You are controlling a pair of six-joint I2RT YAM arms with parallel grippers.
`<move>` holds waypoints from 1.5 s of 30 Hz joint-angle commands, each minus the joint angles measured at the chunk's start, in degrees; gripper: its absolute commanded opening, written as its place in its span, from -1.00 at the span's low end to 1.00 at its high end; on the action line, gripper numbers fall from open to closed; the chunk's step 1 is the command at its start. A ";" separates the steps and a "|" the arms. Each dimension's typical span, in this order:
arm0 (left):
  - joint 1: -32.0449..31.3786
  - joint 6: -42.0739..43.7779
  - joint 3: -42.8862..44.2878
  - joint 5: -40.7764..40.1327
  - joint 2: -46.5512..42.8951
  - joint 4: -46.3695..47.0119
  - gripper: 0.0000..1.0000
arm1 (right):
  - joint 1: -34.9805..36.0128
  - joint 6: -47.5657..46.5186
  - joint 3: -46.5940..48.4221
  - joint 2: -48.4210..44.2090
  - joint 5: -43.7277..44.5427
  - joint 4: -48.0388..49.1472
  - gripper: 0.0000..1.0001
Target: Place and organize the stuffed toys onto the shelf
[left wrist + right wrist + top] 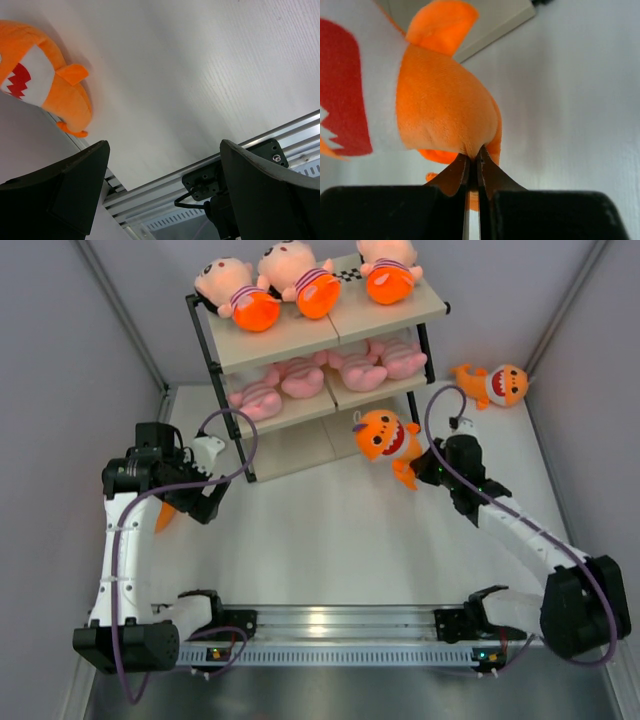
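The shelf stands at the back. Three peach-headed dolls lie on its top board and several pink animals on the middle one. My right gripper is shut on the plush of an orange shark, held up in front of the shelf's right end. A second shark lies on the table at the back right. A third shark lies by the left wall, mostly hidden under my left arm from above. My left gripper stands open and empty beside it.
A metal rail with both arm bases runs along the near edge. Grey walls close in on the left and right. The shelf's bottom board is bare, and its corner shows behind the held shark.
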 commanded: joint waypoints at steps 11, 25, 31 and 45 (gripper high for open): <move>-0.28 0.34 0.13 -1.96 -1.19 -0.04 0.96 | 6.36 3.12 20.06 26.34 -1.83 14.45 -1.00; -0.19 0.43 0.12 -2.92 -1.02 -0.12 0.96 | 4.78 10.51 29.12 41.47 4.24 23.33 -0.88; -0.19 0.43 0.04 -2.75 -1.02 -0.12 0.96 | 3.73 11.30 30.44 43.93 5.12 22.80 -0.81; -0.19 0.52 -0.31 -3.19 -0.93 -0.21 0.96 | 2.50 11.21 25.79 37.53 3.71 23.50 0.07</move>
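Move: The right hand, with the orange shark pinched by its tail, is bound for the bottom shelf's right board, whose middle is about 22 cm ahead, 9 cm left and 9 cm below. On the shelf above, the right-end pink toy sits about 18 cm ahead, 3 cm left and 11 cm up, and the next pink toy 9 cm farther left. From the left hand the board lies some 35 cm ahead, 29 cm right, 16 cm below. Still pinching the tail, the right hand carries the shark under the middle shelf's pink toys and onto the bottom shelf's right board, swinging forward-left at first, then mostly forward: about 17 cm forward, 8 cm left and 5 cm down overall. With a slight roll, its left side rising, it stops near the board's front edge and opens the fingers about halfway, letting go of the tail. ##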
